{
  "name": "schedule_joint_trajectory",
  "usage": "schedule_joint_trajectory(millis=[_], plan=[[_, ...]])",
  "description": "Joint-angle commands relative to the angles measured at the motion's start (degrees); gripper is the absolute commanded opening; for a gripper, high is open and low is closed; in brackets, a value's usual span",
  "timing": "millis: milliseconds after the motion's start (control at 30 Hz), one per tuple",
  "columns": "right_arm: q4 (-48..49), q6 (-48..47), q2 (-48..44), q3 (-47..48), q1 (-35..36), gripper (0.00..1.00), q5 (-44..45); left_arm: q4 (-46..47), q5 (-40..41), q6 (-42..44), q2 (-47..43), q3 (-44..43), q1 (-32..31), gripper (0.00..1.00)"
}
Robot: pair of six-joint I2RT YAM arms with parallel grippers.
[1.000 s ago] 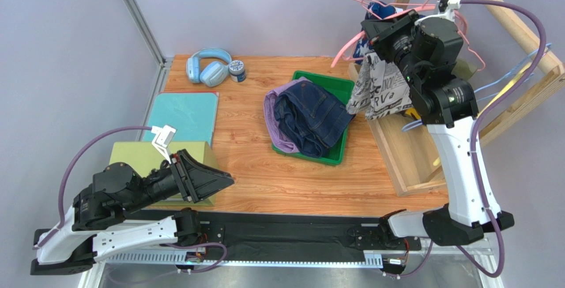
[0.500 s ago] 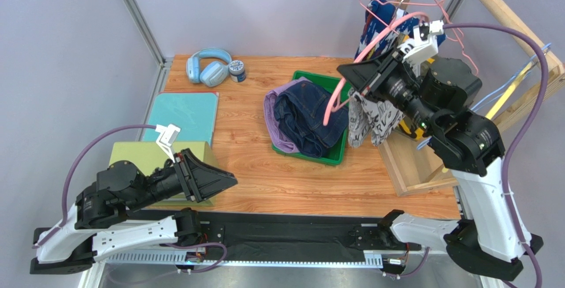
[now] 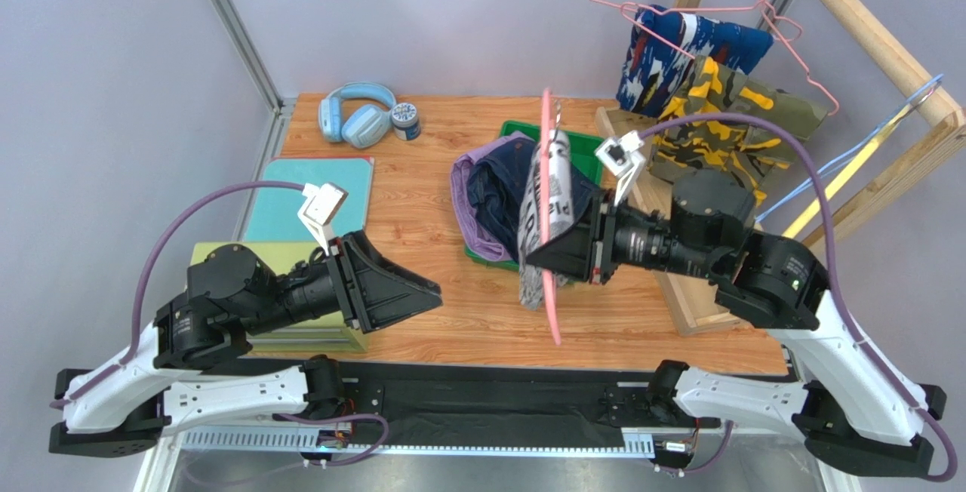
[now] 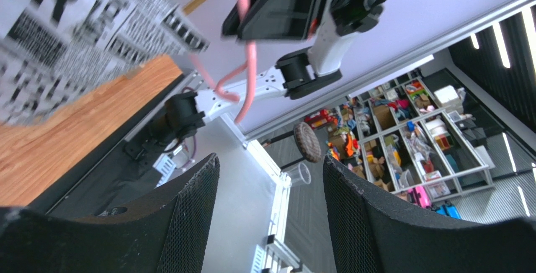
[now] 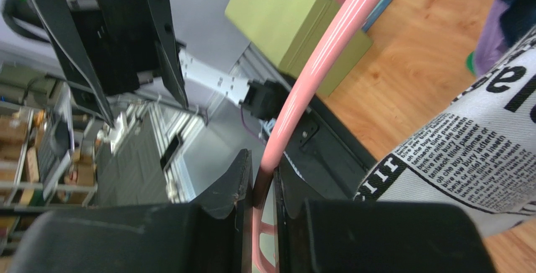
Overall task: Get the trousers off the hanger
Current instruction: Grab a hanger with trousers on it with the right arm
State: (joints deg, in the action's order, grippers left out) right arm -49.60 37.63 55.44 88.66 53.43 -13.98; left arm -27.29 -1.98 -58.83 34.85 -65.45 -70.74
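My right gripper [image 3: 558, 257] is shut on a pink hanger [image 3: 552, 181], which stands on edge above the table in front of the green tray [image 3: 581, 143]. The black-and-white newsprint trousers [image 3: 531, 220] hang from that hanger. In the right wrist view the pink hanger [image 5: 333, 53] runs between my jaws, with the newsprint trousers [image 5: 465, 160] to the right. My left gripper [image 3: 429, 294] is open and empty, pointing at the trousers from the left with a gap between. Its wrist view shows the newsprint trousers [image 4: 75, 40] upper left, beyond the open fingers [image 4: 189, 223].
The tray holds purple trousers [image 3: 463, 192] and denim trousers [image 3: 505, 192]. Camouflage trousers [image 3: 726, 119] and blue-white-red trousers [image 3: 680, 45] hang on the wooden rack [image 3: 686, 283] at the right. Blue headphones [image 3: 357, 115], a small jar [image 3: 406, 121], a teal folder [image 3: 318, 198] and an olive box [image 3: 227, 260] sit left.
My right arm has swung the hanger with the newsprint trousers off the rack, leftward and down in front of the tray. My left arm has reached rightward toward it, still open.
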Motion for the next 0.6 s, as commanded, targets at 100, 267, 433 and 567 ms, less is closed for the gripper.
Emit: schedule_joint_trajectory(millis=[100,267,433,567], plan=[[16.7,-7.4,-4.7,-6.6,10.8,0.00,-5.4,9.4,-2.5,-1.8,6.0,-4.3,-0.1,0.68],[21.0,-9.6,-3.7,-8.9,20.9,0.00,-2.9,9.6,-2.1,-2.4,10.6,-5.2,-0.1,0.68],[23.2,-10.6,-3.1,-9.6,25.8,0.00,2.6,10.2,-2.3,-4.4,11.5,-3.7,0.0,0.67],[24.3,-11.3,-4.5,-11.0,26.8,0.00,6.2,11.4,-2.3,-5.9,10.4,-1.7,0.0,0.66]])
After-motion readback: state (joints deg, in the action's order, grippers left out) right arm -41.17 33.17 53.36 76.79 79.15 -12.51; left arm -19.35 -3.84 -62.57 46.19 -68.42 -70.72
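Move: The pink hanger, already in the right gripper, has its middle about 13 cm to the left hand's right and 10 cm ahead, a couple of cm above it; the newspaper-print trousers hang from it some 10 cm lower. From the right hand, the open left gripper waits about 12 cm to the left and 4 cm back, near its height. The green tray with the jeans lies about 27 cm ahead of the right hand, 4 cm to its right and nearly 40 cm below. The pink hanger with its trousers, kept in the right gripper's grip, is drawn back about 11 cm, lowered and shifted slightly left, while the wrist turns it some 25 degrees counter-clockwise. The left hand reaches right about 5 cm to meet its bar, rising a little and then sinking partway again, fingers staying open; both hands ease to a stop, with contact by the left fingers not certain. ##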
